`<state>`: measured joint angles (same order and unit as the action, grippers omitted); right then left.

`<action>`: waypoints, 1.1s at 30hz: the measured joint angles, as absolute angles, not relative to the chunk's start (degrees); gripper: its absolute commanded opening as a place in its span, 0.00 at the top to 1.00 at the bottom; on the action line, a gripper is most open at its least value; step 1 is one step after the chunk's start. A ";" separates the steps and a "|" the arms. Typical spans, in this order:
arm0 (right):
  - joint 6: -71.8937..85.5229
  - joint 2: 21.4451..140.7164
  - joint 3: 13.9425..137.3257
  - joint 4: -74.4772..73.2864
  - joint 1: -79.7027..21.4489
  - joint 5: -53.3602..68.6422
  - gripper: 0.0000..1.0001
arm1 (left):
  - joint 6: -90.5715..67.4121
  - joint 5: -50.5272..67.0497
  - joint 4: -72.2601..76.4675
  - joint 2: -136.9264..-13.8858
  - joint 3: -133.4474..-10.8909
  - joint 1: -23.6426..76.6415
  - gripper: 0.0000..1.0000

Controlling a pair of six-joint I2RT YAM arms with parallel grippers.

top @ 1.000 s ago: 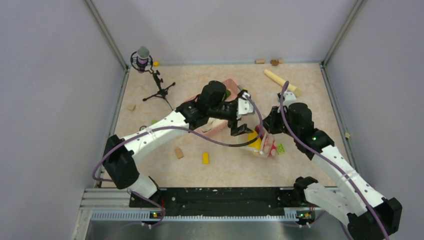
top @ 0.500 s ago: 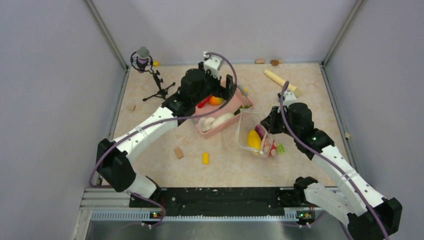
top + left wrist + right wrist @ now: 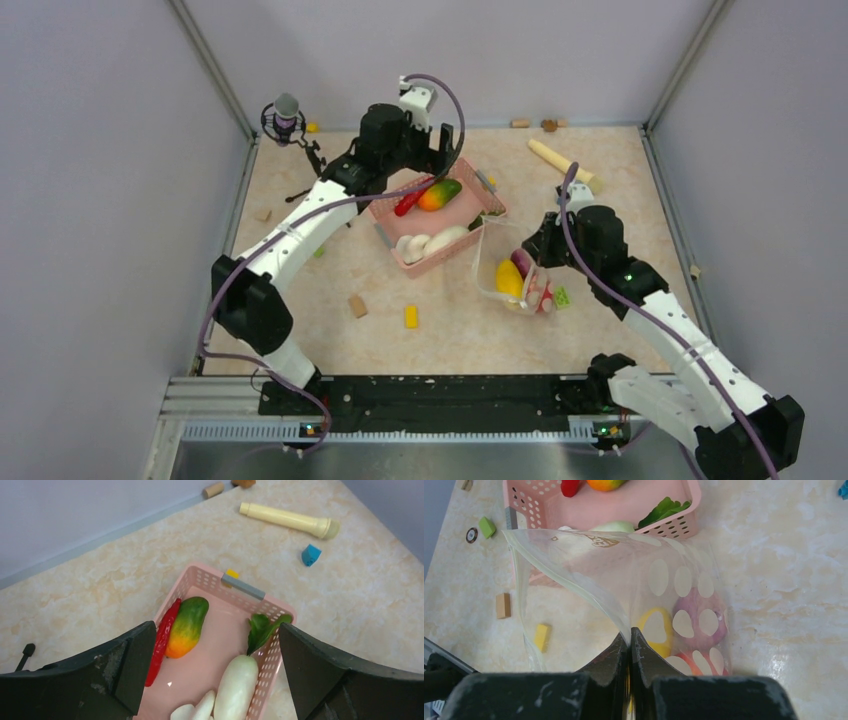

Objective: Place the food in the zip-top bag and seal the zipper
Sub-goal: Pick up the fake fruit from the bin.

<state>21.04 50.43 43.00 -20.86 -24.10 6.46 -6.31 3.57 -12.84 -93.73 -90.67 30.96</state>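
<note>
The zip-top bag (image 3: pixel 500 262) lies right of the pink basket (image 3: pixel 492 198), its mouth held open toward it. My right gripper (image 3: pixel 630 642) is shut on the bag's edge near the zipper strip (image 3: pixel 569 536). Inside the bag are a yellow mango (image 3: pixel 655 630), a purple onion (image 3: pixel 701 617) and a red apple (image 3: pixel 689 662). My left gripper (image 3: pixel 216 630) hangs open and empty above the basket (image 3: pixel 200 575). The basket holds a red chili (image 3: pixel 162 642), an orange-green mango (image 3: pixel 186 626), a white radish (image 3: pixel 235 687) and white pieces (image 3: pixel 192 711).
A microphone on a small tripod (image 3: pixel 300 140) stands at the back left. A cream cylinder (image 3: pixel 565 163) and a blue block (image 3: pixel 311 555) lie beyond the basket. A yellow block (image 3: pixel 411 316), a tan block (image 3: pixel 357 305) and a green block (image 3: pixel 562 297) lie nearer.
My left arm has swung away from the bag's mouth to the far side, above the basket, still open. The right gripper and the bag have stayed put.
</note>
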 measured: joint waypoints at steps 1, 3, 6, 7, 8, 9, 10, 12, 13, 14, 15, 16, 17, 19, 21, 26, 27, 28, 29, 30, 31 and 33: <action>21.02 50.43 43.00 -20.86 -24.10 6.33 0.98 | -5.93 3.60 -13.50 -94.19 -90.50 31.00 0.03; 21.02 50.54 43.00 -20.86 -24.10 6.11 0.98 | -5.50 3.66 -14.22 -95.68 -90.50 31.00 0.03; 21.02 50.92 43.00 -20.86 -24.10 6.02 0.98 | -4.82 4.03 -14.55 -98.24 -90.50 30.98 0.04; 21.02 50.92 43.00 -20.86 -24.10 5.89 0.98 | -4.64 4.05 -14.66 -99.04 -90.50 30.94 0.04; 21.02 50.92 43.00 -20.88 -24.10 5.78 0.98 | -4.40 4.05 -14.76 -99.96 -90.56 30.87 0.05; 21.02 50.92 43.00 -20.86 -24.10 5.63 0.98 | -4.10 4.10 -15.29 -101.27 -91.00 30.79 0.06; 21.02 50.92 43.00 -20.88 -24.10 5.58 0.98 | -3.84 4.21 -15.68 -102.39 -91.48 30.79 0.06; 20.99 50.92 43.00 -20.91 -24.10 5.41 0.98 | -2.87 4.67 -17.37 -105.38 -93.19 30.72 0.06; 20.99 50.92 43.00 -20.91 -24.10 5.39 0.98 | -2.42 4.75 -18.00 -106.54 -93.78 30.70 0.06; 20.97 50.92 43.00 -20.93 -24.10 5.28 0.98 | -1.65 4.97 -18.39 -107.66 -94.11 30.65 0.06; 20.95 50.92 43.00 -20.95 -24.10 5.13 0.98 | -1.02 5.13 -18.83 -108.57 -94.13 30.61 0.06; 20.93 50.92 43.00 -20.95 -24.10 4.99 0.98 | -0.27 5.26 -19.46 -109.36 -94.15 30.61 0.06; 20.78 50.92 43.00 -20.97 -24.10 4.78 0.98 | 0.32 5.45 -20.08 -110.02 -94.15 30.61 0.06; 20.64 50.92 43.00 -20.99 -24.10 4.47 0.98 | 1.63 5.91 -20.99 -110.85 -94.15 30.61 0.06; 20.60 50.92 43.00 -21.02 -24.10 4.27 0.98 | 3.05 6.48 -21.61 -111.31 -94.15 30.57 0.06; 20.58 51.31 43.00 -21.02 -24.10 4.12 0.98 | 6.20 7.86 -21.65 -112.42 -94.43 30.50 0.08; 20.56 51.48 43.00 -21.02 -24.10 4.08 0.98 | 6.81 8.16 -21.65 -113.12 -94.72 30.50 0.08; 20.56 51.68 43.00 -21.04 -24.10 4.03 0.98 | 7.33 8.23 -21.63 -113.89 -94.89 30.52 0.08; 20.56 51.94 43.00 -21.02 -24.10 3.99 0.98 | 7.81 8.32 -21.65 -114.74 -95.00 30.52 0.08; 20.56 52.12 43.00 -21.02 -24.10 3.97 0.98 | 8.19 8.36 -21.71 -115.35 -95.04 30.52 0.08; 20.56 52.31 43.00 -21.02 -24.10 3.92 0.98 | 8.64 8.34 -21.82 -116.07 -95.04 30.52 0.08; 20.56 52.56 43.00 -21.02 -24.10 3.90 0.98 | 9.28 8.34 -22.20 -117.27 -95.04 30.52 0.08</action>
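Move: The green-orange papaya in the pink bin lies almost under the left gripper, about 6 cm ahead, 1 cm to the right and some 28 cm below. The red pepper is beside it, about 4 cm ahead of the gripper and 6 cm left. At the same depth, the white radish is 6 cm back and 2 cm right, and the leafy greens are level and 12 cm right. From the right gripper, the papaya is about 20 cm ahead, 22 cm left and 16 cm below. Lower the left gripper about 21 cm into the space over the bin, towards the papaya, easing off briefly some three quarters of the way down before sinking on. As it drops, tip the fingers further downward, roll the hand's left side up some 20 degrees and turn it slightly clockwise. Keep the fingers wide open and touch nothing yet; leave the right gripper pinching the bag's rim. ##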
